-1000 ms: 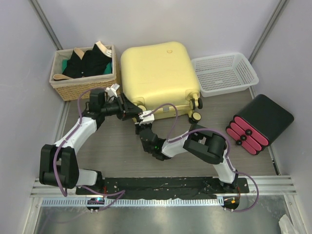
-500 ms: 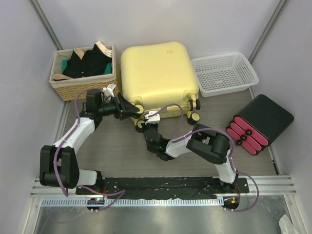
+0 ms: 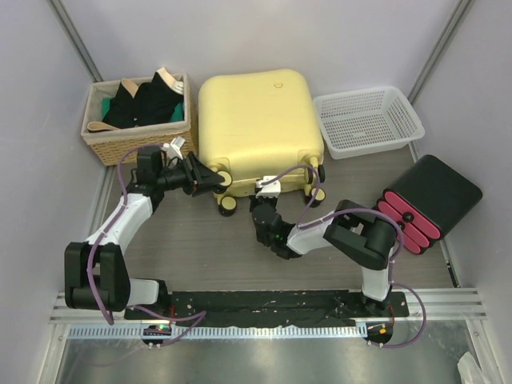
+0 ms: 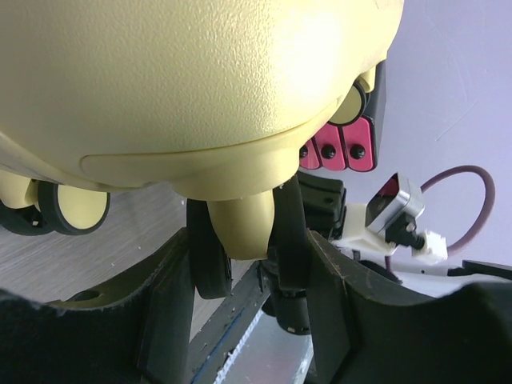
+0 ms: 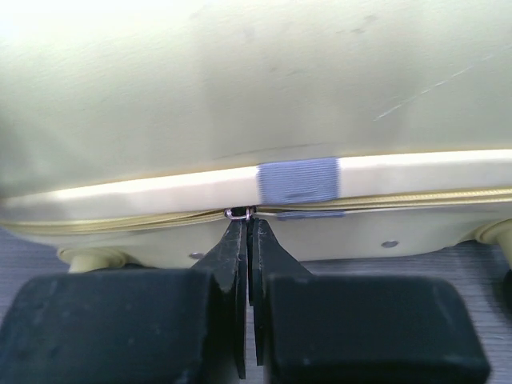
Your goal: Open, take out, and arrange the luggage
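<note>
The luggage (image 3: 256, 120), a large pale-yellow hard-shell suitcase, lies flat in the middle of the top view. My left gripper (image 3: 213, 181) is at its near left corner, and in the left wrist view its fingers (image 4: 164, 304) press on both sides of a double wheel (image 4: 240, 228). My right gripper (image 3: 264, 195) is at the suitcase's near edge. In the right wrist view this gripper (image 5: 248, 228) is shut on the zipper pull (image 5: 239, 213), just left of a grey fabric tab (image 5: 298, 181) on the seam. The shell still looks shut.
A wicker basket (image 3: 140, 136) of dark clothes stands left of the suitcase. A white plastic basket (image 3: 372, 148) sits to its right. A black box with red cylinders (image 3: 428, 200) lies at the right wall. A second wheel (image 3: 226, 204) is near my left fingers.
My right gripper has slid to the right along the suitcase's near edge, still pinching the zipper pull. The left gripper has stayed on the corner wheel, its arm shifting slightly left.
</note>
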Robot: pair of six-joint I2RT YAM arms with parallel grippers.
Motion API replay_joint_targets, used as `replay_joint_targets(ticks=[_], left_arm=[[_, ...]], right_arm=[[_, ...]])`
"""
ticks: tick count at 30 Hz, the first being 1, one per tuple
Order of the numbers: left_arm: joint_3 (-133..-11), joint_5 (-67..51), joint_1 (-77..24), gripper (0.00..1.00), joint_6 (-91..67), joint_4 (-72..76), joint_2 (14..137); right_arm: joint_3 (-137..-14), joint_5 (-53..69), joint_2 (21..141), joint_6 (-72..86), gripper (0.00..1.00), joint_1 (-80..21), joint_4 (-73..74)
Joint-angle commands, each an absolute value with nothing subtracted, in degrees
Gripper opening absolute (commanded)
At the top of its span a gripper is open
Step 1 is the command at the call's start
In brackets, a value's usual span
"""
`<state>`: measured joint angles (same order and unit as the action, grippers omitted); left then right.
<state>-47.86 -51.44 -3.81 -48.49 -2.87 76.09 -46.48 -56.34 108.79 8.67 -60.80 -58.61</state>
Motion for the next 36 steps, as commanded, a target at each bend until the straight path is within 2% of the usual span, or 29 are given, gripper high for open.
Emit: replay_joint_targets(ticks=[1,15,27,30,32,33,35,36], left_arm=[[-49.75,-50.8,-1.58,0.0,-42.89,1.5,72.51],[-50.54,-49.13,-0.26,0.0,-40.69,-1.58,71.9],[-51.33,-46.76,1.84,0.0,-38.06,-4.74,71.37],[-52.03,-45.27,1.93,0.0,-36.74,-6.67,70.67],[-52.64,-44.13,2.02,0.0,-35.16,-8.77,70.14],[-52.82,-43.08,1.93,0.0,-34.46,-9.49,69.96],[-53.43,-41.58,2.02,0.0,-32.61,-11.76,69.52],[-53.87,-40.88,1.93,0.0,-32.0,-12.47,69.09]], right_arm=[[-44.13,-59.33,103.63,12.91,0.01,-57.22,-55.82],[-35.16,-60.21,92.2,17.57,0.01,-47.55,-45.97],[-32.96,-61.17,86.75,19.07,0.01,-42.28,-39.2],[-32.61,-58.81,84.12,17.5,0.01,-42.28,-37.09],[-32.69,-51.62,81.13,13.72,0.02,-42.27,-34.82],[-33.39,-47.76,79.82,12.23,0.16,-42.28,-33.5],[-34.88,-36.26,76.3,8.81,0.39,-42.36,-26.83],[-36.63,-32.12,75.16,7.66,0.54,-42.36,-24.37]])
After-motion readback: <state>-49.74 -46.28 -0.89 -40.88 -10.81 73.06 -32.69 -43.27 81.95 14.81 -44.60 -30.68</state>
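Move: My right fingers already pinch the zipper pull on the side of the yellow suitcase that faces me. The zipper's right end lies about 17 cm to the right, level with the hand and 1 cm ahead. The upper right wheel is some 20 cm right and 8 cm up, the lower right wheel about 20 cm right and 8 cm down, and the blue tab 3 cm right, 1 cm ahead. My left hand holds the upper left wheel mount; from it, the zipper's right end is about 30 cm right, 1 cm ahead and 8 cm lower. I drag the zipper pull to my right along the seam with my right hand, about 14 cm, quickest in the first half, easing off beside the upper right wheel. The hand tips down some 10 degrees, and only at the very end do its fingers open to let go of the pull. My left hand keeps its grip on the wheel mount and draws left by 2 to 3 cm, turning slightly. ##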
